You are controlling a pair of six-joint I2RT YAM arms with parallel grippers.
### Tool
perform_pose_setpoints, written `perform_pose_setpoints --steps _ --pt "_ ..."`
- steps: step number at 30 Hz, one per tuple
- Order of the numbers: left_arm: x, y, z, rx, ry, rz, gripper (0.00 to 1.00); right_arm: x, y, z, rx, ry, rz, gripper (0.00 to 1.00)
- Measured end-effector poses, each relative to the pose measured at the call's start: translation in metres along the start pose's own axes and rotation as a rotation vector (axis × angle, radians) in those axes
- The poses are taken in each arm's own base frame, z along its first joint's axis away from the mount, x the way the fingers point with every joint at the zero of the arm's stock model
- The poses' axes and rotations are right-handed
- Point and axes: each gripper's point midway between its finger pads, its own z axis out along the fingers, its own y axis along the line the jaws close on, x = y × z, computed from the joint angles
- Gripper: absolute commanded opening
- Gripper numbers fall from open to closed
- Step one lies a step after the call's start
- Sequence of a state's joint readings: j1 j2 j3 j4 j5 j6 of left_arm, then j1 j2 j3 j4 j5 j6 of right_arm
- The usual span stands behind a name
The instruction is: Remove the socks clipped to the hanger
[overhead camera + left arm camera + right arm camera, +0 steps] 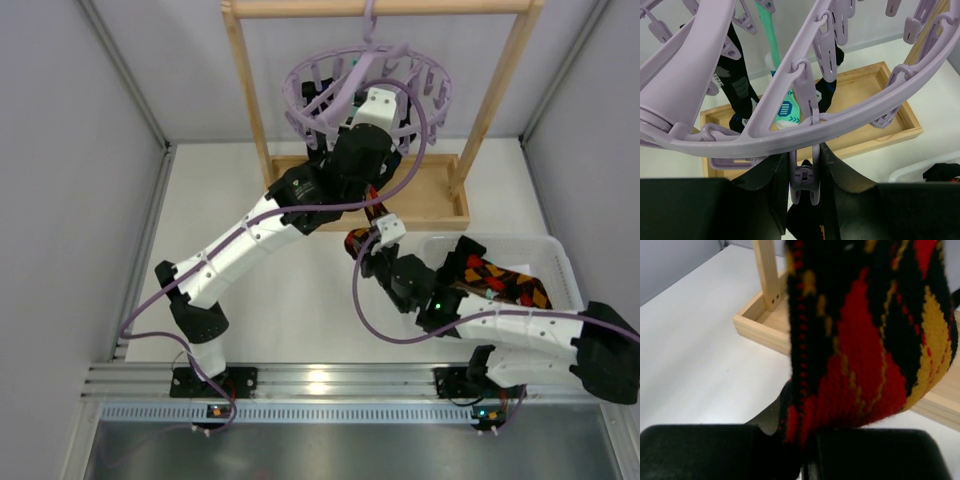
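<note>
The lavender hanger [365, 82] hangs by its hook from the wooden rack. My left gripper [805, 192] reaches up under its ring and is shut on a clip peg [807, 176], one finger against each side. Further back, a black sock [737, 85], a teal-white sock [785, 107] and another black sock [827, 82] stay clipped. My right gripper [807, 440] is shut on a red-orange-black argyle sock [865, 340], over the table near the rack's base [362, 246].
The wooden frame rack [248, 90] stands on a shallow wooden tray base [440, 208] at the back. A white bin [560, 262] at the right holds another argyle sock [502, 282]. Grey walls close in both sides.
</note>
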State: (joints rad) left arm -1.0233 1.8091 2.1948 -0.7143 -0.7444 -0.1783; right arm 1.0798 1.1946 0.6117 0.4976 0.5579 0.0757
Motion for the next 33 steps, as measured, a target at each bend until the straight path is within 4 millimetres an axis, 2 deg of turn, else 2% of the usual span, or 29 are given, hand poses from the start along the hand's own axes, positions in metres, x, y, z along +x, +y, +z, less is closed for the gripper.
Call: perform_pose_setpoints --steps 9,10,13,14,15,16,21,23,25,29,33 --pt "0.001 -0.001 0.002 0.002 -0.001 -0.016 0.1 -0.045 -0.058 -0.063 0.125 -0.101 0.07 0.0" --pt "0.002 -0.001 0.002 0.001 0.0 -0.018 0.19 -0.05 -0.065 -0.069 0.14 -0.11 0.08 0.0" --pt "0.005 -0.002 0.004 0.004 0.006 -0.026 0.36 -0.05 -0.086 -0.084 0.208 -0.087 0.087 0.0" --pt "0.006 -0.003 0.005 0.006 0.009 -0.026 0.43 -0.047 -0.094 -0.088 0.236 -0.06 0.08 0.0" --pt "0.008 -0.003 0.006 0.008 0.01 -0.028 0.57 -0.047 -0.102 -0.091 0.265 -0.033 0.073 0.0" --pt "0.009 -0.003 0.006 0.01 0.013 -0.028 0.62 -0.048 -0.11 -0.093 0.297 -0.006 0.075 0.0" --pt "0.017 -0.005 0.004 0.036 0.031 -0.049 0.98 -0.061 -0.165 -0.104 0.508 0.117 0.102 0.0" --pt "0.019 -0.005 0.001 0.051 0.039 -0.059 0.98 -0.057 -0.184 -0.111 0.586 0.174 0.106 0.0" --pt "0.022 -0.003 -0.005 0.066 0.046 -0.067 0.98 -0.044 -0.197 -0.119 0.646 0.254 0.093 0.0" --pt "0.025 0.006 -0.022 0.094 0.051 -0.098 0.98 -0.023 -0.212 -0.136 0.719 0.388 0.068 0.0" --pt "0.029 0.023 -0.043 0.101 0.047 -0.137 0.98 -0.024 -0.232 -0.155 0.803 0.424 0.083 0.0"
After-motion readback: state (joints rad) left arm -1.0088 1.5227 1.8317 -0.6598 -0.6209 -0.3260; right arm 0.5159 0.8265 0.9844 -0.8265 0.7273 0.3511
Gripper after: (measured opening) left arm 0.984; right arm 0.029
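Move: The basket's middle, where the held argyle sock is bound, lies some 35 cm to the right of the right gripper, about level with it fore and aft and 18 cm below; the wooden tray's middle is about 25 cm ahead of that gripper, 1 cm right, 19 cm below. The left fingers already squeeze the clip. From them the turquoise sock hangs roughly 14 cm ahead, 5 left and 12 lower, the left black sock 12 ahead, 10 left and 11 lower. Sweep the right gripper, still shut on the argyle sock, about 28 cm right, away from the hanger to above the basket, rising some 6 cm on the way before sinking again, and turn it about 45 degrees clockwise while tipping it down. Keep the left fingers on the clip at first, then open them wide, dip slightly and back off towards the base and left. ##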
